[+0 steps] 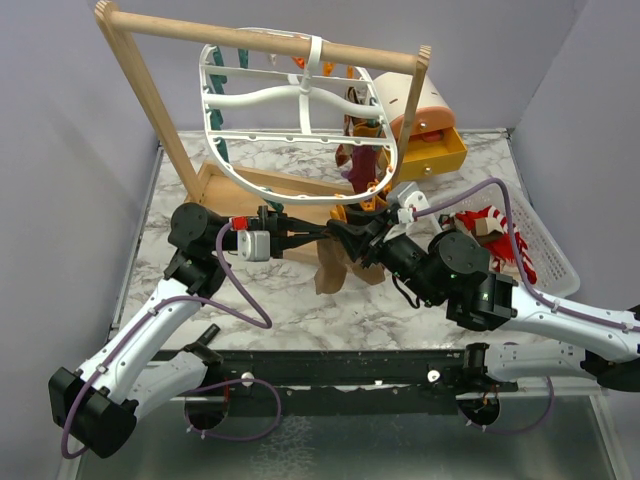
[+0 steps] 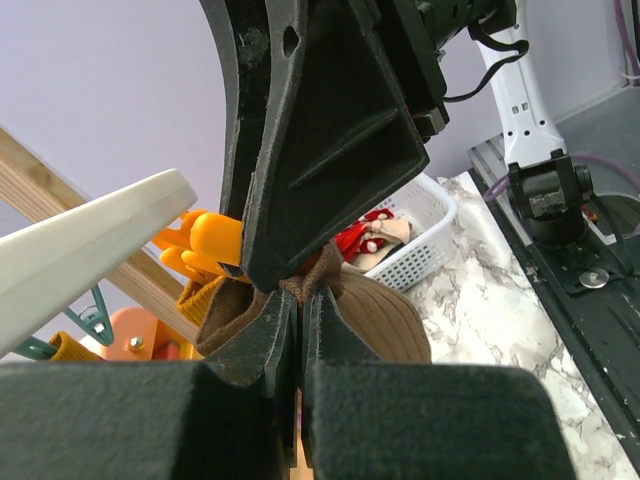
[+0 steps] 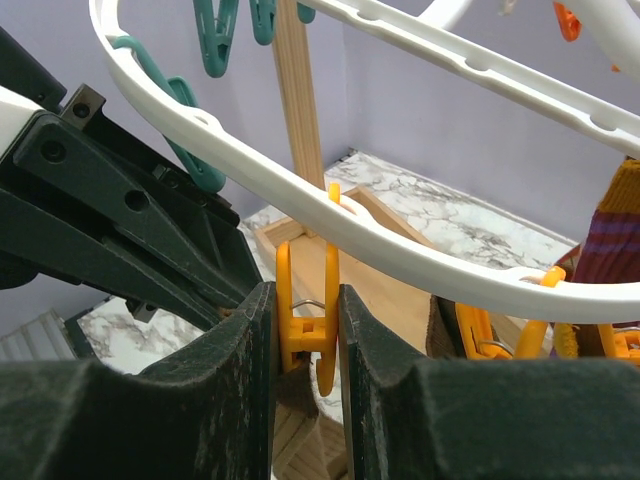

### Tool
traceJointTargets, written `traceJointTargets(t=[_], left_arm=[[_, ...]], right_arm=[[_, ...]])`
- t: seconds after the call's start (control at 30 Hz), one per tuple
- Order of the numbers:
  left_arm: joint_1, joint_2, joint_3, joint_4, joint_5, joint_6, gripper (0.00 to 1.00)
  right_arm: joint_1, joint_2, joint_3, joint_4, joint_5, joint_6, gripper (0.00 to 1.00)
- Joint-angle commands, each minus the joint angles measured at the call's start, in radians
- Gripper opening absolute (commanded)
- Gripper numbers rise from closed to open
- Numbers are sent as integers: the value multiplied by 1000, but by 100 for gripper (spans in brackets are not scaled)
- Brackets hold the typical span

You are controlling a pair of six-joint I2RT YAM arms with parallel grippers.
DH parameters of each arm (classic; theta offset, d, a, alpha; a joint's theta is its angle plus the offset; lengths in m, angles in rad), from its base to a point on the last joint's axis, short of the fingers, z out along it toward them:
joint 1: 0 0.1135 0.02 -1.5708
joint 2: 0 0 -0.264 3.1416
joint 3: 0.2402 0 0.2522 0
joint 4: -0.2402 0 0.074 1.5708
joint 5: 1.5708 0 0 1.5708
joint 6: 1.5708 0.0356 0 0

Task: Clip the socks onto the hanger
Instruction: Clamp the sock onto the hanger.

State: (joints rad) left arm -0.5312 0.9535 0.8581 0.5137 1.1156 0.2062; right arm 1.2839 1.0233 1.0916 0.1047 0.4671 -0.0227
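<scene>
The white oval hanger (image 1: 300,100) hangs from the wooden rack. My left gripper (image 2: 298,310) is shut on the cuff of a tan-brown sock (image 2: 385,320), holding it up under the ring's near rim (image 3: 300,200). In the top view that sock (image 1: 345,265) droops below both grippers. My right gripper (image 3: 308,300) is shut on an orange clip (image 3: 308,320) that dangles from the rim, squeezing its handles. The sock's edge (image 3: 291,391) sits right at the clip's lower jaws. A maroon sock (image 1: 360,160) and an argyle sock (image 1: 366,110) hang on the hanger's right side.
The wooden rack (image 1: 150,90) has its tray base (image 1: 250,185) under the hanger. A white slatted basket (image 1: 545,245) at the right holds red-and-white socks (image 1: 495,235). A yellow drawer box (image 1: 440,150) stands behind. Teal clips (image 3: 215,30) hang on the ring's far side.
</scene>
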Motion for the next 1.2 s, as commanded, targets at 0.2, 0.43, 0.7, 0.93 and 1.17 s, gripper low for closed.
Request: traceJointTargets(t=[0.2, 0.43, 0.7, 0.93, 1.17], left_arm=[[7, 5, 34, 12, 11, -2, 0], [7, 4, 13, 8, -4, 6, 0], [7, -3, -2, -2, -26, 12, 0], [7, -25, -20, -19, -54, 11, 43], [7, -84, -42, -88, -101, 34, 86]], right_arm=[[9, -12, 30, -100, -28, 42, 23], [9, -39, 58, -90, -48, 91, 49], [9, -50, 119, -166, -59, 136, 72], [9, -58, 204, -298, -95, 175, 84], [9, -61, 296, -447, -147, 209, 87]])
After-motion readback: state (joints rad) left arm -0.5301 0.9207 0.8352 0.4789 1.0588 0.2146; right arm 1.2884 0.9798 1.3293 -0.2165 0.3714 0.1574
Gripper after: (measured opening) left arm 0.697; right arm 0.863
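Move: The right fingers still pinch the orange clip right at their tips. The hanger rim runs about 3 cm above it, and the next orange clip sits about 2 cm farther out and 4 cm to the right. For the left hand, the clip lies some 3 cm ahead, 2 cm right and 2 cm up. The brown sock, its cuff between the left fingertips, hangs with its middle roughly 7 cm below them and 1 cm right. The right fingers let go of the orange clip at the brown sock's cuff, spreading wide as the hand withdraws from the rim, about 5 cm up, 3 cm back and 2 cm right, turning slightly counter-clockwise. The left hand keeps its pinch almost motionless until the right is well clear, then opens wide where it stands and releases the cuff. ##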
